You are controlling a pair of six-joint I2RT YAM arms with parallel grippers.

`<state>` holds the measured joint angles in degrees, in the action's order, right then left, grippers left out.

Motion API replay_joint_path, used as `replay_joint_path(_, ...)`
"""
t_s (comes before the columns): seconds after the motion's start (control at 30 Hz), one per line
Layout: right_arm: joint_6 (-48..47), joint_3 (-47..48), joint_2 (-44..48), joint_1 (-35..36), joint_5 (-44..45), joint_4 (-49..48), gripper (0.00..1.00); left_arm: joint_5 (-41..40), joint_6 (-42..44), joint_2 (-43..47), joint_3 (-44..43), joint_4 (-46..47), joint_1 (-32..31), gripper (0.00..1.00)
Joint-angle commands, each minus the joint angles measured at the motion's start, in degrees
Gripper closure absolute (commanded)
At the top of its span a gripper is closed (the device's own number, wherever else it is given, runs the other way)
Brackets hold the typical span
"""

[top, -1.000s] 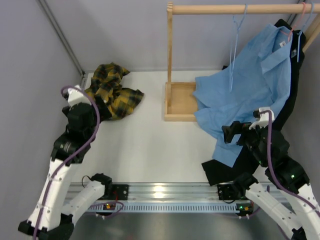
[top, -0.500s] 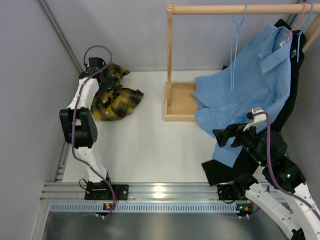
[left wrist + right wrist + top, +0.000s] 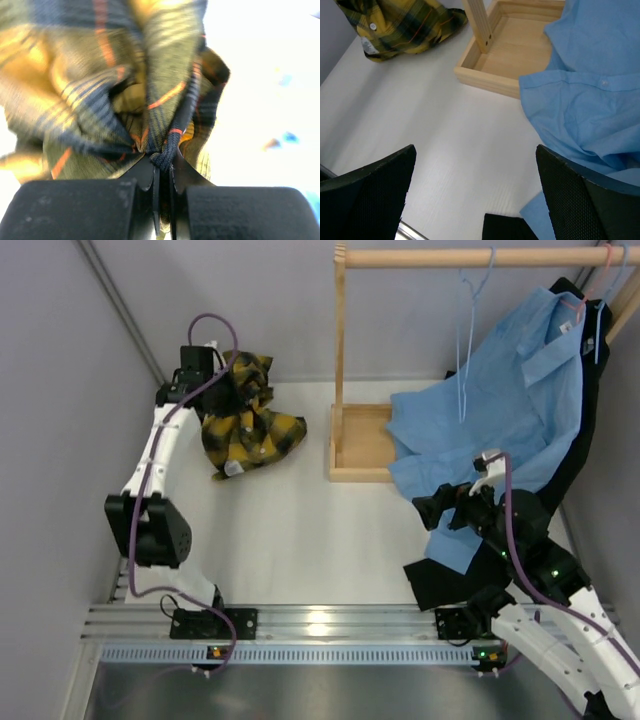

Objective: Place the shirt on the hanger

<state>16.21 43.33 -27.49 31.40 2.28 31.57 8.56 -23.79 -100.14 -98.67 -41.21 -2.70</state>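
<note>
The yellow and black plaid shirt (image 3: pixel 252 425) is bunched at the far left of the table, its top pulled up. My left gripper (image 3: pixel 228 375) is shut on a fold of it. In the left wrist view the jaws (image 3: pixel 162 161) pinch a dark edge of the shirt (image 3: pixel 100 90), which hangs in front of them. The pale blue hanger (image 3: pixel 462 360) hangs from the wooden rod at the back right. My right gripper (image 3: pixel 425 510) stands open and holds nothing, above the white table beside the light blue shirt. From the right wrist (image 3: pixel 475 147), the plaid shirt (image 3: pixel 400 25) lies far off at upper left.
A wooden rack has a rod (image 3: pixel 450 257), a post (image 3: pixel 339 340) and a base tray (image 3: pixel 360 445). A light blue shirt (image 3: pixel 500 420) drapes from a pink hanger (image 3: pixel 600 280) over the tray. A black garment (image 3: pixel 450 585) lies under it. A grey wall runs along the left.
My left arm reached out to the far left and its gripper shut on the plaid shirt, drawing the bundle up and slightly right. The right gripper moved a little left, still open.
</note>
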Motion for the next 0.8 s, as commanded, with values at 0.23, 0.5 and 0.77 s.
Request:
replay_joint_path(0.23,2.6,-1.14,-5.91,0.51,-9.92,-12.93,0.01,24.44,2.61,44.45,23.93,8.78,-8.99,1.0)
replay_joint_path(0.5,3.83,-3.16,-7.49,0.42,-15.64,-18.38,0.0,44.45,-9.47,60.49,65.4,25.81,-10.3,1.0)
replay_joint_path(0.77,8.57,-8.44,-13.29,0.51,-19.78,-24.72,0.01,38.73,-14.35,63.75,70.28,29.43,-13.73,1.0)
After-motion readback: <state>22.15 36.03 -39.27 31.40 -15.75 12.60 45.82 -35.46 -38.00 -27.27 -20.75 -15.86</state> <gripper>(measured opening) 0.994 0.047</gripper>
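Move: With the plaid shirt already pinched in my left hand, its bulk about 3 cm back, 4 cm right and 5 cm below the grip, I'm taking it to the table's front middle, roughly 33 cm back, 20 cm right and 13 cm below. From my empty right hand the shirt lies some 41 cm left, 22 cm ahead, 10 cm lower; the wooden tray about 14 cm left and 19 cm ahead, the blue shirt's hem 3 cm right and 8 cm ahead, both 13 cm lower. I keep my left fingers shut on the shirt and haul it fast back towards my base, about 30 cm, and some 13 cm right, arching up 15 cm on the way and then dropping below the starting height. The wrist swings clockwise and rolls left side down. My right hand, still wide open, eases about 8 cm left towards the shirt, turning a little counter-clockwise and dipping at the last. ##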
